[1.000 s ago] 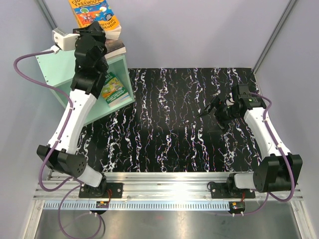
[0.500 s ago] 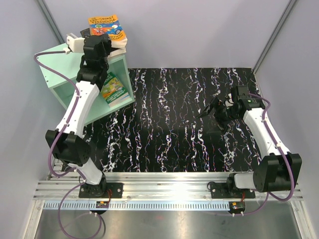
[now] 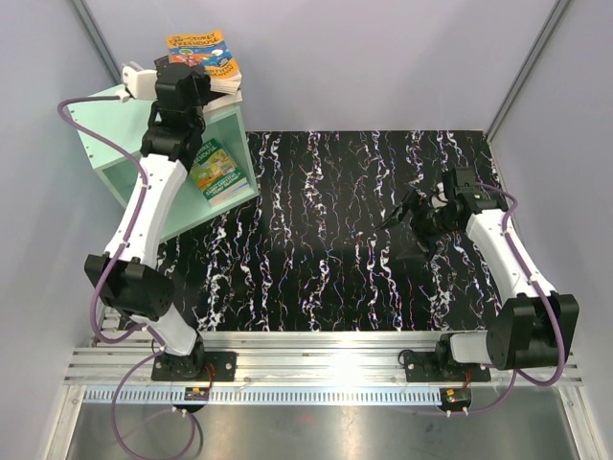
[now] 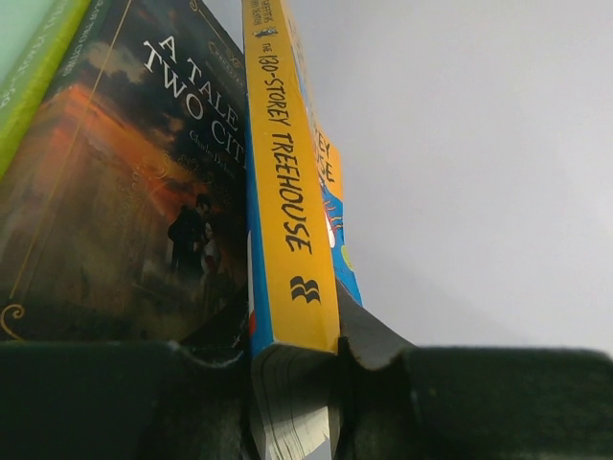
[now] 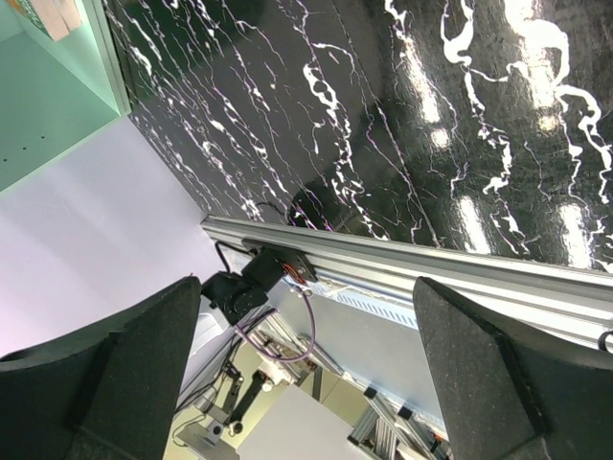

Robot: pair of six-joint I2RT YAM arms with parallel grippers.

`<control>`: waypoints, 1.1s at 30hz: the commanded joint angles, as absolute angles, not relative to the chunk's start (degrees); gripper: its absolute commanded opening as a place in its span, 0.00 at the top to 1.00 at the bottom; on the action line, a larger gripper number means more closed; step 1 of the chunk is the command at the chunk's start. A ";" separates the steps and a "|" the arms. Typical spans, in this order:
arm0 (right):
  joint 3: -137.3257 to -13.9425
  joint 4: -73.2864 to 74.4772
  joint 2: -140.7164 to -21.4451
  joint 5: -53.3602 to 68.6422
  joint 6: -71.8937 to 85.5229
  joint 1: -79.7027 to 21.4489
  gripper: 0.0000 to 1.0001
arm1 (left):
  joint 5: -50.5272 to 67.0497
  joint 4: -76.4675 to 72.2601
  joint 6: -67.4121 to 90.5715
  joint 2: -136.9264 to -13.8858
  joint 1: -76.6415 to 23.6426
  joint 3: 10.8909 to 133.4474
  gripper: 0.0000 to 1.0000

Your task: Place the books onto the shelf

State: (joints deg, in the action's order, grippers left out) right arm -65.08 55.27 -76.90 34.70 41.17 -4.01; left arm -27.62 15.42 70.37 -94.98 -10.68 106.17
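Observation:
The mint-green shelf (image 3: 96,144) stands at the table's far left, and its wall (image 5: 48,105) shows in the right wrist view. My left gripper (image 3: 194,79) reaches over the shelf's top, shut on the blue-orange "Storey Treehouse" book (image 3: 201,53). Its yellow spine (image 4: 287,220) runs out from between the gripper (image 4: 292,402) fingers. The book lies close against the dark "A Tale of Two Cities" (image 4: 144,192), beside a lime-green edge (image 4: 29,77). Another green book (image 3: 218,172) leans inside the shelf. My right gripper (image 3: 397,213) (image 5: 306,383) hangs open and empty over the table's right side.
The black marbled table top (image 3: 335,240) spreads between the arms. An aluminium rail (image 3: 326,350) runs along the near edge and also shows as the rail (image 5: 402,259) in the right wrist view. Grey walls close in both sides and the back.
My left arm has brought the blue-orange book down and slightly right, onto the stack on the shelf's top. The right arm has not moved.

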 commanded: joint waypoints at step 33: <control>-61.97 53.53 -75.15 36.39 40.69 -4.22 0.00 | -11.43 24.42 91.23 -92.20 -8.09 109.76 0.01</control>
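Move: My left hand holds the blue-and-yellow Treehouse book flat by its near end at the spine side, just above A Tale of Two Cities, whose middle lies about 5 cm ahead, 1 cm to the left and 4 cm below. The lime book is under that one, 4 cm ahead, level sideways, 7 cm below. The shelf top's bare part is some 14 cm left, 5 cm back, 9 cm below. From my right hand, A Tale of Two Cities is roughly 31 cm ahead, 42 cm left, 22 cm higher. With the Treehouse book still pinched, I draw my left hand back and to the left about 2 cm, sinking 1 cm onto the stack, then open the fingers wide and let go. After a small lift and dip I slide the open hand about 3 cm to the right, rolling its left side down nearly 20 degrees and turning it slightly clockwise. ##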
